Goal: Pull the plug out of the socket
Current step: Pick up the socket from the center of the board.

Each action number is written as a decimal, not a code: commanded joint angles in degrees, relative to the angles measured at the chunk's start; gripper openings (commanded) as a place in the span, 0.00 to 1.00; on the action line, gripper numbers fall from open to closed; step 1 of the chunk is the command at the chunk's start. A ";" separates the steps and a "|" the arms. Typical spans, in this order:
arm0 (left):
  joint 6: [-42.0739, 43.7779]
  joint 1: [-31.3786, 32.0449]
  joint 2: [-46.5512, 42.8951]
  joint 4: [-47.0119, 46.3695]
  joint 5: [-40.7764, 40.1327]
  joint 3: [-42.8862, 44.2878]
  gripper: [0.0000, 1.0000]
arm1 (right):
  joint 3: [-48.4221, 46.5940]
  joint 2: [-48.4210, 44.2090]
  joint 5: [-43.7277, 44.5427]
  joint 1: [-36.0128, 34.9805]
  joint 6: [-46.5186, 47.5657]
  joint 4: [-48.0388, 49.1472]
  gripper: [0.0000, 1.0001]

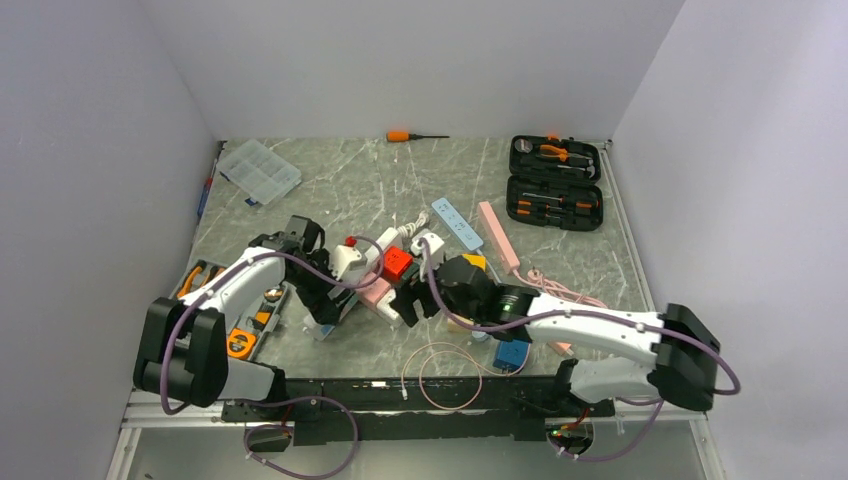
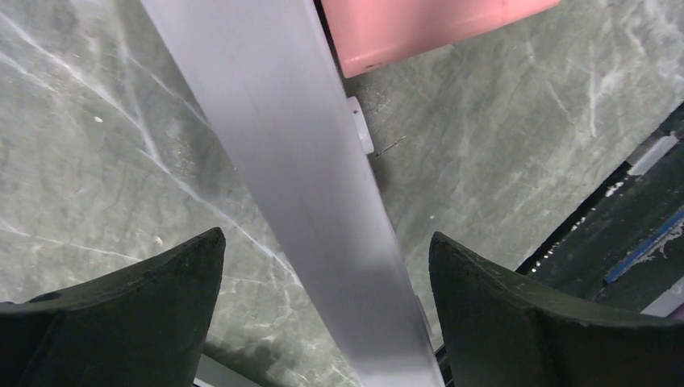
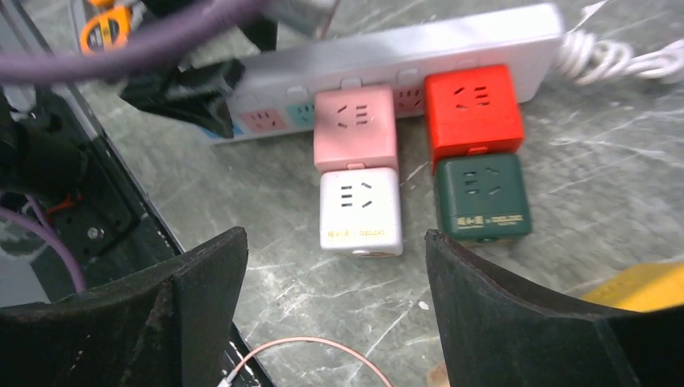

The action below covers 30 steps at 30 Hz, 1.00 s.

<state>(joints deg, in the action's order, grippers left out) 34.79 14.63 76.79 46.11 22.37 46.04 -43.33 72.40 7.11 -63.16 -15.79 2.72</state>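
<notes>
A white power strip, the socket (image 3: 403,48), lies on the marble table with cube plugs along its side. A pink cube (image 3: 355,129) sits in it with a white cube (image 3: 360,211) stacked on its front. A red cube (image 3: 473,105) carries a green cube (image 3: 482,196) the same way. My right gripper (image 3: 332,238) is open just in front of the white cube, holding nothing. My left gripper (image 2: 327,242) is open astride the strip (image 2: 298,161), with a gap on each side. The pink cube (image 2: 419,28) shows beyond it.
A clear parts box (image 1: 259,170), an orange screwdriver (image 1: 405,135) and an open black tool case (image 1: 555,183) lie at the back. A blue-white strip (image 1: 458,223) and a pink strip (image 1: 497,235) lie right of centre. A pink cable loop (image 1: 445,375) and a blue cube (image 1: 512,352) are near the front edge.
</notes>
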 commanded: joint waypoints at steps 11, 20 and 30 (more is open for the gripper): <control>-1.46 1.60 -0.51 0.05 -3.67 2.67 0.00 | 3.36 -21.82 9.63 2.98 -4.60 -9.89 0.80; -6.48 1.63 -6.94 6.54 -2.50 11.73 0.00 | -0.17 -14.33 5.69 3.22 -4.79 -7.00 0.76; -8.73 1.63 -12.96 6.98 -6.74 13.61 0.00 | -4.58 -0.61 -4.09 3.07 -3.03 6.17 0.82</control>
<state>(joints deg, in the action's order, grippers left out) 28.62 16.32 68.62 56.53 12.40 56.10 -43.88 68.45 8.32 -60.07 -19.75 -1.21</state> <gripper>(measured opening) 0.389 0.813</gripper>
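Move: About 6 cm ahead of the left hand and 8 to its right lies the middle of the power strip (the socket), on its side and a few cm lower, its near-left part between the open fingers. The pink cube plug is 4 cm ahead and 8 right of that hand, the red one 9 ahead and 13 right. From the right hand, the white cube plug is some 2 cm ahead, 3 left and 11 below; the green one is 7 ahead, 1 right, equally low. Sinking a last centimetre or two, the left hand closes its fingers on the sides of the power strip near its near-left end, then lifts about 8 cm, turning some 5 degrees counter-clockwise and keeping its pinch. The empty, open right hand climbs nearly 8 cm and swings 7 cm right, away from the cube plugs, then dips about 6 cm and comes back left towards them. ##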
